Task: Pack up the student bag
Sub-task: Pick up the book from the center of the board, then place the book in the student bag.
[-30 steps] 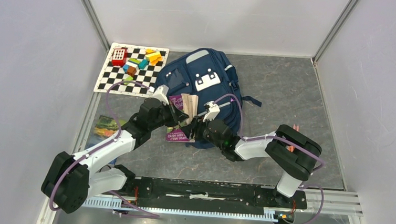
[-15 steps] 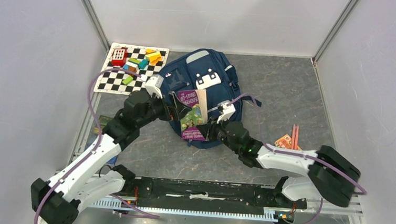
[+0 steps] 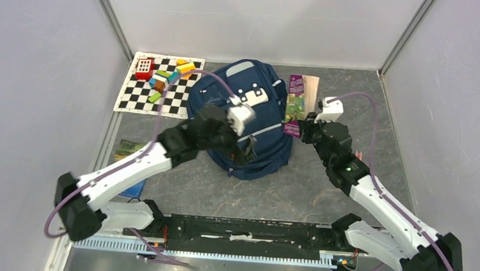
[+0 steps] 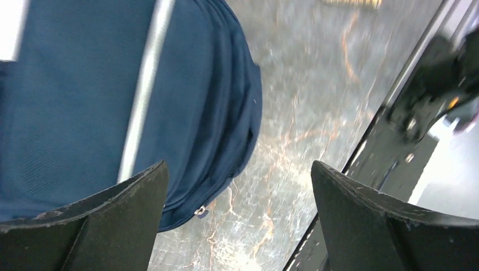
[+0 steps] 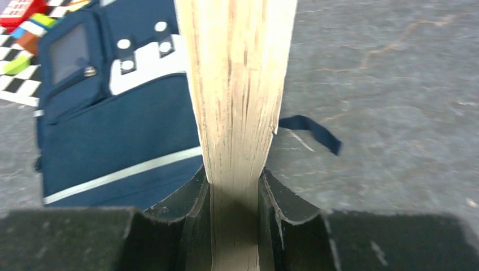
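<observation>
The navy student bag lies flat at mid-table, front side up, with its grey stripes and white buckle patch showing. My left gripper hovers over the bag's near edge, open, with nothing between its fingers. My right gripper is shut on a thick paperback book with a purple cover. It holds the book on edge just right of the bag. In the right wrist view the book's page block is pinched between the pads, and the bag lies to its left.
A checkered mat with several coloured blocks lies at the back left. A green-covered flat item sits by the left wall. A loose dark strap trails right of the bag. The black rail runs along the near edge.
My left gripper opened and swung right over the bag. My right gripper closed on the book and carried it to the bag's far right side.
</observation>
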Tool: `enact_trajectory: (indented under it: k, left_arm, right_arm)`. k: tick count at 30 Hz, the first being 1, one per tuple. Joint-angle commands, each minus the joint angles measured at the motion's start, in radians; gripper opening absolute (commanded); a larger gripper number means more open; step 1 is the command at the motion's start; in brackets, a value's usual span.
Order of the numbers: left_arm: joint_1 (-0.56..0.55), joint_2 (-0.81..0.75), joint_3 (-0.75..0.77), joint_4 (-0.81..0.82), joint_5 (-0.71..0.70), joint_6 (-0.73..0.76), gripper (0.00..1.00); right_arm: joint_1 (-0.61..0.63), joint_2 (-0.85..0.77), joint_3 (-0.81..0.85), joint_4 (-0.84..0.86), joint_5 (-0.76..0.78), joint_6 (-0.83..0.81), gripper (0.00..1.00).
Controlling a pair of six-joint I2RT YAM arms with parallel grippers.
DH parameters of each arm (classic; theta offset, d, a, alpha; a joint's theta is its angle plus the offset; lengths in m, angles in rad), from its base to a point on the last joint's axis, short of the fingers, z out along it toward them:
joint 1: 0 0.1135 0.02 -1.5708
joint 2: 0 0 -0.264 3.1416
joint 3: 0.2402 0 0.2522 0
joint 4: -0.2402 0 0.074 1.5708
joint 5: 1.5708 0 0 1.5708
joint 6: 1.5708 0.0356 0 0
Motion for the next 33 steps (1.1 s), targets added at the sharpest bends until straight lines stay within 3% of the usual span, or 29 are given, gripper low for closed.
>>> enact_trajectory:
  k: [1, 7, 12, 22, 25, 30, 33]
  left_arm:
    - [-0.17, 0.164, 0.062, -0.074, -0.183, 0.202, 1.0]
    - [-0.23, 0.333, 0.057, 0.012, -0.294, 0.234, 0.95]
    - [-0.235, 0.413, 0.077, 0.046, -0.318, 0.259, 0.76]
    - [-0.252, 0.522, 0.092, 0.068, -0.362, 0.251, 0.67]
    - [-0.263, 0.536, 0.104, 0.069, -0.409, 0.238, 0.53]
    - [-0.273, 0.492, 0.105, 0.1, -0.474, 0.214, 0.15]
    - [-0.273, 0.42, 0.111, 0.117, -0.503, 0.198, 0.05]
  right_arm:
    - [-0.087, -0.104, -0.022, -0.061, 0.032, -0.047, 0.0]
    - [-0.133, -0.25, -0.134, -0.125, 0.026, -0.001, 0.0]
    - [-0.134, -0.351, -0.174, -0.189, 0.043, 0.013, 0.0]
    - [-0.134, -0.454, -0.177, -0.251, 0.055, 0.042, 0.0]
    - [-0.134, -0.463, -0.172, -0.26, 0.051, 0.045, 0.0]
    - [-0.134, -0.481, -0.155, -0.306, 0.054, 0.042, 0.0]
    - [-0.134, -0.509, -0.138, -0.36, 0.052, 0.043, 0.0]
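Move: The student bag's near edge, with the zipped mouth, lies about 16 cm below the left hand, some 5 cm to its right and 2 cm ahead; from the right hand it is roughly 8 cm back, 17 cm left and 15 cm down. The purple book, already in the right hand, has its middle about 15 cm ahead of the left hand, 17 cm to its right and 3 cm lower. The red pencils lie about 9 cm back from the right hand, 20 cm to its right and 21 cm below. The bag's near edge is pinched by the left hand, which drops about 15 cm onto it while shifting right, its left side rolling up some 35 degrees and its wide-open fingers closing on the cloth. Meanwhile the right hand keeps its grip on the book and carries it right, back and down, clear of the bag. ##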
